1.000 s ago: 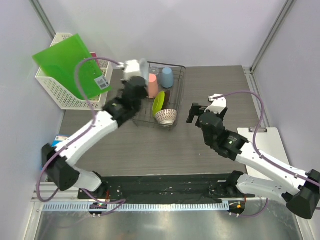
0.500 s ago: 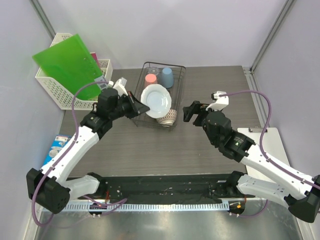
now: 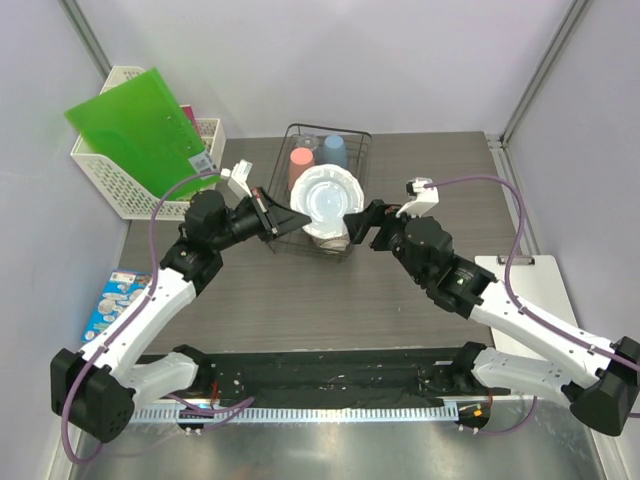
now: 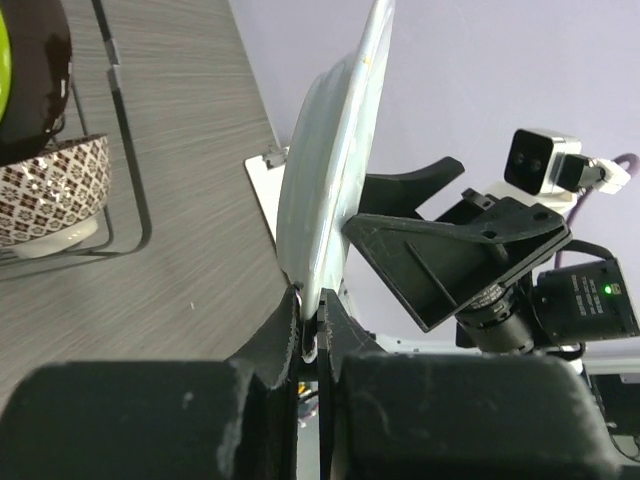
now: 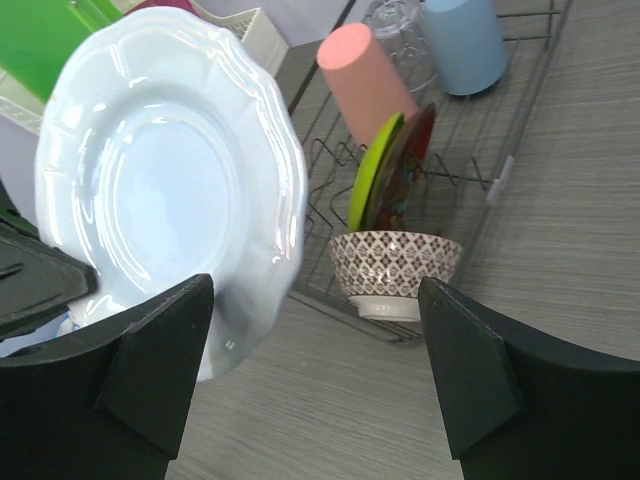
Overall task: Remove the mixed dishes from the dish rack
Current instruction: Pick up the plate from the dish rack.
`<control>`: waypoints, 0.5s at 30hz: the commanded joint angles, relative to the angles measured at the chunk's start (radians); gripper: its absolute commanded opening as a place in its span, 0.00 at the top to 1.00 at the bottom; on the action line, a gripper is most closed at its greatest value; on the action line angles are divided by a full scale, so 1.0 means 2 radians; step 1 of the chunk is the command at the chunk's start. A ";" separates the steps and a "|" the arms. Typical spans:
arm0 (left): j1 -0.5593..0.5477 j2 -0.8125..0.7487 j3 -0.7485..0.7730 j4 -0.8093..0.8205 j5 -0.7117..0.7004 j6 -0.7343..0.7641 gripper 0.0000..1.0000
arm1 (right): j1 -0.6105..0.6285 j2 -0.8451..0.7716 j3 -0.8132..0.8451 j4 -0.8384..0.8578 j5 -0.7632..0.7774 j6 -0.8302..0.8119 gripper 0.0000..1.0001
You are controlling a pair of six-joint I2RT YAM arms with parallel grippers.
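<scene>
My left gripper (image 3: 287,222) is shut on the rim of the pale grey-white plate (image 3: 325,198) and holds it upright above the front of the black wire dish rack (image 3: 357,160). In the left wrist view the plate (image 4: 335,170) stands edge-on in my gripper (image 4: 312,312). My right gripper (image 3: 358,226) is open, right beside the plate's right edge; its wrist view has the plate (image 5: 170,190) at the left finger (image 5: 160,370). The rack holds the pink cup (image 5: 365,85), light blue cup (image 5: 465,30), yellow-green plate (image 5: 372,180), red patterned plate (image 5: 408,165) and patterned bowl (image 5: 395,268).
A white lattice basket (image 3: 125,180) with a green folder (image 3: 135,130) stands at the back left. A white clipboard (image 3: 520,285) lies at the right edge. A small printed packet (image 3: 115,300) lies at the left edge.
My left arm moved the raised pale plate toward the front and slightly right, and turned it. My right gripper moved left, up to the plate.
</scene>
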State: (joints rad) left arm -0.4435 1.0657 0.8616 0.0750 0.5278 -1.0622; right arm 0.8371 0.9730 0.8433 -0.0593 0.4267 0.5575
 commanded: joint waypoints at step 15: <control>0.002 -0.021 -0.024 0.124 0.061 -0.043 1.00 | -0.056 -0.019 -0.082 0.230 -0.149 0.078 0.82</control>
State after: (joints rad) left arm -0.4427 1.0546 0.8024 0.1677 0.5983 -1.1229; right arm 0.7506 0.9737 0.7269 0.2577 0.2150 0.6746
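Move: My left hand already holds the plate by its near-left rim; its middle is about 5 cm ahead, 6 cm right and 4 cm above. From my right hand, open at its near-right rim, that middle lies some 9 cm left, 5 cm ahead and 3 cm up. Well below in the rack are the patterned bowl, roughly 10 cm ahead and 4 cm left, the green plate, 17 ahead and 8 left, and the pink cup, about 30 ahead and 18 left. I bring my right hand in about 2 cm to the left and as much up onto the plate's near-right rim, rolling it some 15 degrees so its left side lifts, and close the wide-open fingers with the rim between them. My left hand keeps its pinch on the other side and eases back barely more than 1 cm. ##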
